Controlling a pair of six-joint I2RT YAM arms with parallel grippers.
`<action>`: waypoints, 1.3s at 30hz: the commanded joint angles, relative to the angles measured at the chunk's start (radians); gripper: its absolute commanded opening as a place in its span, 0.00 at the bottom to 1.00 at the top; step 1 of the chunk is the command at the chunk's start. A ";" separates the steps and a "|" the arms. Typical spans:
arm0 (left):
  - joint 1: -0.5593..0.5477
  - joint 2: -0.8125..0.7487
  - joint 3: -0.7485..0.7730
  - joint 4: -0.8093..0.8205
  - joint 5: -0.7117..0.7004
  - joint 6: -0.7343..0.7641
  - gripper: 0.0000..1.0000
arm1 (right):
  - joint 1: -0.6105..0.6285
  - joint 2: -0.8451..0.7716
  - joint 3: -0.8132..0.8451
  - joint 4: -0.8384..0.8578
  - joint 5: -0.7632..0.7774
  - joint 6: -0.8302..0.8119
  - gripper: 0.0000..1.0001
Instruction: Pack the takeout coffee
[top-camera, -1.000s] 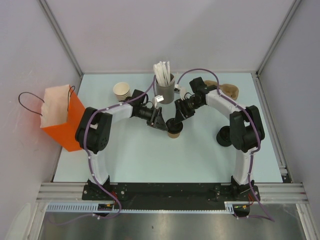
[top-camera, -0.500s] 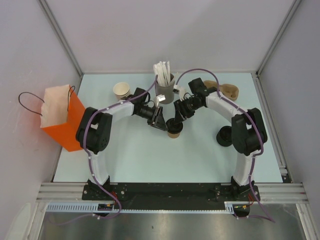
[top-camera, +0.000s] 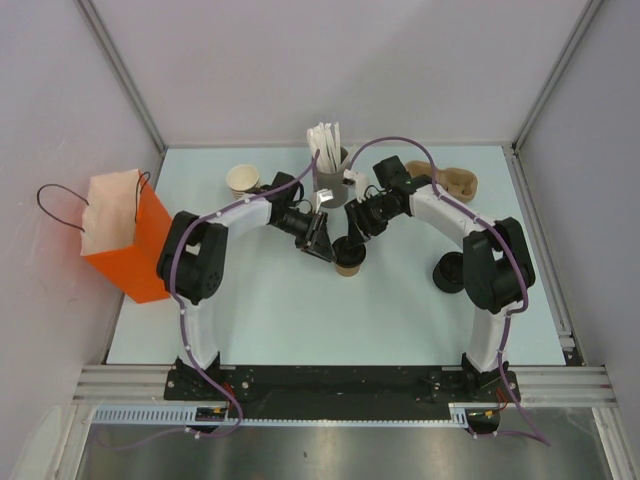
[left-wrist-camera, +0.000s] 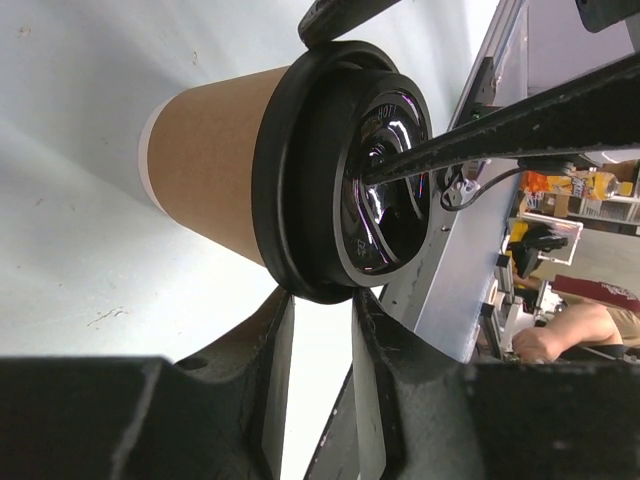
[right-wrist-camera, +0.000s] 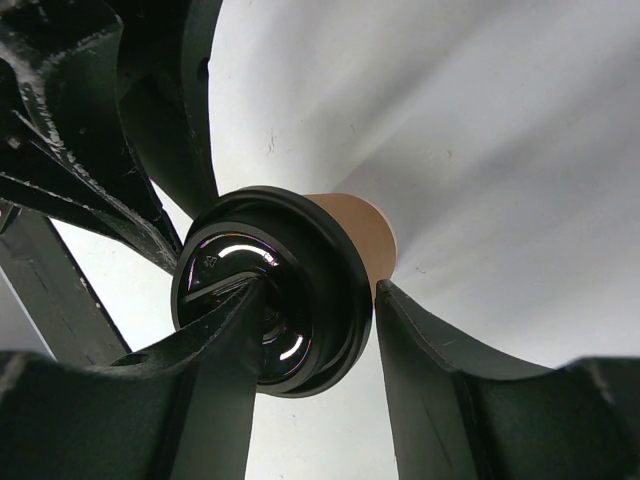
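Note:
The takeout coffee (top-camera: 347, 266), a tan-brown paper cup with a black lid, stands upright mid-table. In the left wrist view the cup (left-wrist-camera: 210, 160) and its glossy lid (left-wrist-camera: 370, 190) fill the frame. My left gripper (top-camera: 325, 247) (left-wrist-camera: 320, 300) has closed its fingertips on the lid's outer rim from the left. My right gripper (top-camera: 352, 243) (right-wrist-camera: 318, 290) comes from the far right. One finger lies across the recessed lid (right-wrist-camera: 270, 290) top. The other finger presses the outside where the rim meets the cup (right-wrist-camera: 355, 225).
An orange paper bag (top-camera: 125, 235) stands open at the table's left edge. At the back are nested brown cups (top-camera: 243, 181), a grey holder of white sticks (top-camera: 330, 180) and brown cardboard pieces (top-camera: 450, 180). Black lids (top-camera: 448, 272) sit by the right arm.
My left jaws have narrowed onto the lid's rim. Both arms shifted slightly; the cup stayed in place.

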 joint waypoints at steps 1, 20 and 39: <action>-0.043 0.140 -0.043 0.012 -0.497 0.144 0.01 | 0.017 0.088 -0.064 -0.010 0.254 -0.080 0.51; -0.054 0.126 -0.017 -0.014 -0.472 0.188 0.18 | 0.020 0.087 -0.074 -0.020 0.252 -0.096 0.50; 0.049 -0.042 0.056 -0.045 -0.023 0.262 0.57 | 0.018 0.074 -0.074 -0.011 0.217 -0.089 0.50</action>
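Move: The black lid on the coffee cup has its middle about 4 cm right and 1 cm forward of the left hand, almost level in height, with that hand's fingertips at the rim. From the right hand, the lid's middle is some 4 cm back and 1 cm left, just below. From the left hand, the straw holder is about 17 cm ahead, in line sideways; the stacked paper cups are 17 cm ahead and 19 cm left. Keep the left fingers nipped on the lid's near-left edge and bear down slightly, under 1 cm, tips dipping a few degrees; then ease back up, open to a bit over half and draw away forward and left about 3 cm, rolling the wrist some 10 degrees. Meanwhile keep the right hand still, one finger on the lid's top and the other outside its rim. ##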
